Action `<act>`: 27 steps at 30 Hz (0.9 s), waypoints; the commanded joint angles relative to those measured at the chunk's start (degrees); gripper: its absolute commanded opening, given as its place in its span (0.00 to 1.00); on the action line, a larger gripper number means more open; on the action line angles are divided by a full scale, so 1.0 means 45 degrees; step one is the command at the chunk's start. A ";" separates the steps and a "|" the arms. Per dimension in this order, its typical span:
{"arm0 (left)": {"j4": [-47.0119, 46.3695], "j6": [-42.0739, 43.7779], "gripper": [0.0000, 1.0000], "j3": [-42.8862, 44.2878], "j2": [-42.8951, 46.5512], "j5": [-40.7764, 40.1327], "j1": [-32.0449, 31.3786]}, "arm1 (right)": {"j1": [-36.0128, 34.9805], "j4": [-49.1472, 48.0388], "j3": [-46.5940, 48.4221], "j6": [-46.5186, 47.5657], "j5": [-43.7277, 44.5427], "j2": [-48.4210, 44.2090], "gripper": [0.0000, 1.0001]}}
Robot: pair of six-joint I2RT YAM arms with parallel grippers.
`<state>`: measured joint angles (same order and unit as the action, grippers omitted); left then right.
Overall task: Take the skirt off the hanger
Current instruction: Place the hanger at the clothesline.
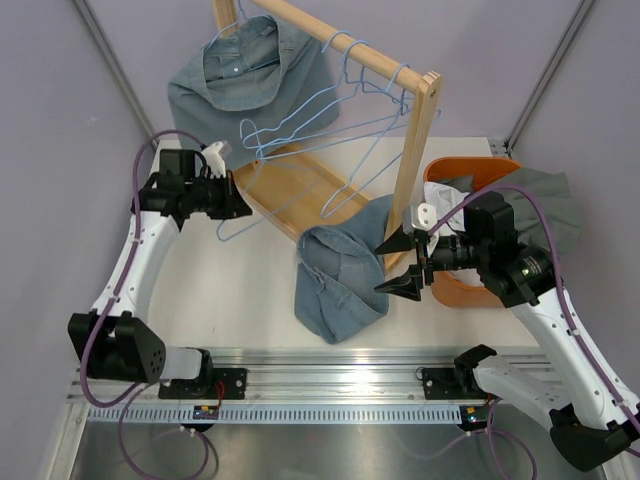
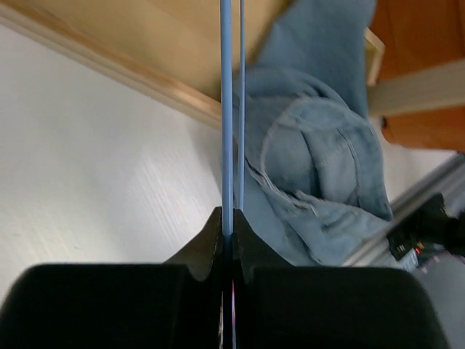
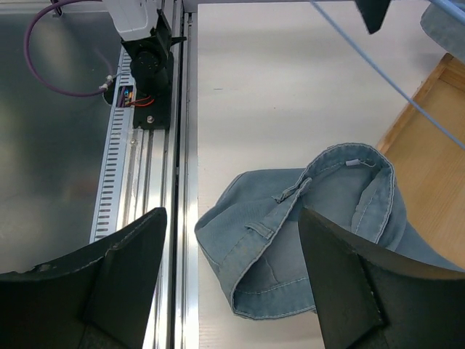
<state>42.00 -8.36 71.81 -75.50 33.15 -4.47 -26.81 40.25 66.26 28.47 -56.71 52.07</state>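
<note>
A light-blue denim skirt (image 1: pixel 338 278) lies crumpled on the white table in front of the wooden rack, free of any hanger; it also shows as the skirt (image 2: pixel 320 160) in the left wrist view and the skirt (image 3: pixel 334 189) in the right wrist view. My left gripper (image 1: pixel 242 203) is shut on the thin blue wire hanger (image 1: pixel 245 229) beside the rack's base, the hanger (image 2: pixel 227 109) running straight out from the closed gripper (image 2: pixel 231 225). My right gripper (image 1: pixel 405 262) hovers open at the skirt's right edge, its wide gripper (image 3: pixel 232 211) above the waistband with nothing held.
The wooden rack (image 1: pixel 405 170) carries several blue wire hangers (image 1: pixel 340 95) and another denim garment (image 1: pixel 240 70) at its far left. Its tray-like base (image 1: pixel 290 190) sits on the table. An orange basket (image 1: pixel 470 290) with clothes stands at the right, under my right arm.
</note>
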 commanded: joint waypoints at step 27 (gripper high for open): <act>-0.1383 0.5470 0.00 1.0426 -0.6599 -0.3675 -0.1780 | 0.0137 0.0157 -0.0173 0.0041 -0.0582 -0.0243 0.80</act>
<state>38.76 13.06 113.47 -103.81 15.11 -12.36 -26.59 41.82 65.58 28.64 -58.02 52.01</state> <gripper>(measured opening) 0.024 0.804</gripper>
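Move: The clear stretch of wooden rail I am taking the hanger to lies about 22 cm ahead of my left hand, 10 cm to its right and 22 cm above. The hanging denim garment is some 20 cm ahead, nearly in line and slightly higher. The empty hangers are about 14 cm ahead, 17 cm right and 12 cm up. From my right hand that rail stretch is roughly 36 cm ahead, 18 cm left and 12 cm up. Still pinching the emptied hanger in shut fingers, my left hand swings it forward about 17 cm and up some 9 cm towards the clothesline rail, bowing a little left at first and then back right beside the hanging denim garment. The wrist rolls and tips back by roughly 35 degrees meanwhile, bringing the fingers round to point more forward. ##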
